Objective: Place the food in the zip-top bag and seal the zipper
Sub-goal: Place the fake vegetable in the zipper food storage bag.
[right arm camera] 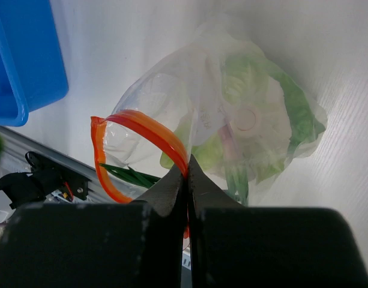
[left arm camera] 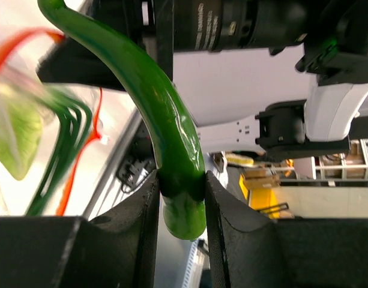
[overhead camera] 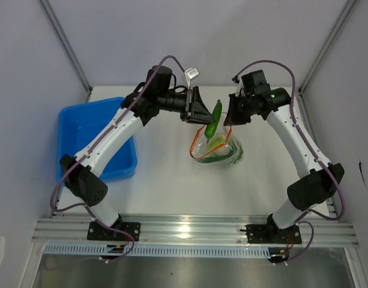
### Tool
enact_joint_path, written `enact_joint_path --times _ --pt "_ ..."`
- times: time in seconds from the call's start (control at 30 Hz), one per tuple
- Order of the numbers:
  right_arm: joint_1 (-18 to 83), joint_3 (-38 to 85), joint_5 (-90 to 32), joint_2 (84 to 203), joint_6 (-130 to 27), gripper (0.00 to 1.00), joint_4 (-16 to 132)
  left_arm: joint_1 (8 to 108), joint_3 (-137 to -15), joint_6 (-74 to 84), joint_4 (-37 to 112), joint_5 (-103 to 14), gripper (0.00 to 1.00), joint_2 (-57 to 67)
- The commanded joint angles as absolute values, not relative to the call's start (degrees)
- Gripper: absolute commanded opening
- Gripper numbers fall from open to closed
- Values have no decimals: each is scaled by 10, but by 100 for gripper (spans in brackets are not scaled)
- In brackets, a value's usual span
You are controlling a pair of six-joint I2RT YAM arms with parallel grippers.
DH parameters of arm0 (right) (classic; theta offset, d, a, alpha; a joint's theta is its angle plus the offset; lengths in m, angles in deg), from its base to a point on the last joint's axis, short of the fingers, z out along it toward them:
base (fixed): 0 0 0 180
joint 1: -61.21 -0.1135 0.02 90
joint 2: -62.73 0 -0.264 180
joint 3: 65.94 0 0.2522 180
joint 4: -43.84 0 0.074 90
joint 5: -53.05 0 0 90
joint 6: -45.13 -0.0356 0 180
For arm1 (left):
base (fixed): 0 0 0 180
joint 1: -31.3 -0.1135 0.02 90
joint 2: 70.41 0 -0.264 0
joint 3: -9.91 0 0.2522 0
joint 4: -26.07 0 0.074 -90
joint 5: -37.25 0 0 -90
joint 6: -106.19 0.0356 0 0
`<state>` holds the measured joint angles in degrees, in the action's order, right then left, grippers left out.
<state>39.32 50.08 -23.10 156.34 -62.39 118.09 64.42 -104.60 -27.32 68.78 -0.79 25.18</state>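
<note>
My left gripper is shut on the thick end of a slim green pepper, which hangs just above the bag's mouth in the top view. My right gripper is shut on the orange-red zipper and holds the clear zip-top bag up with its mouth open. Inside the bag lie pale leafy pieces and thin green stalks. In the top view the bag hangs between both grippers, the left and the right.
A blue plastic bin stands at the left of the white table; its corner shows in the right wrist view. The metal rail runs along the near edge.
</note>
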Motion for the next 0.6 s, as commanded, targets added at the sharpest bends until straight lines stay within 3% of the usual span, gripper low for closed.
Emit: enact_joint_path --times 0.0,0.57 --pt "394 500 -246 1518 -640 0 1148 658 -1052 -263 721 24 0 239" --pt "388 435 -252 1457 -681 0 1109 661 -972 -270 834 72 0 195"
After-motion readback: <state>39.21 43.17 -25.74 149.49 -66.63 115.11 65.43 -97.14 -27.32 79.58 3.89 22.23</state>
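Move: The left gripper already holds the green fake pepper, high up and pointing right; the bag's open mouth lies about 4 cm back, 1 cm to its right and 15 cm below. The right gripper, pinching the orange rim, is roughly 8 cm right of the left gripper, 2 cm farther out and 10 cm lower. The food already bagged sits 7 cm right, 1 cm back and about 25 cm below the left gripper. From the right gripper the mouth is about 6 cm back, 7 cm left and 5 cm down. Bring the left gripper back about 5 cm and down some 4 cm, easing slightly left, so the fake pepper comes down to the bag's open mouth; roll the wrist about 15 degrees and keep the pinch on the pepper. Keep the right gripper shut on the orange rim, drifting a centimetre or two back and right. ##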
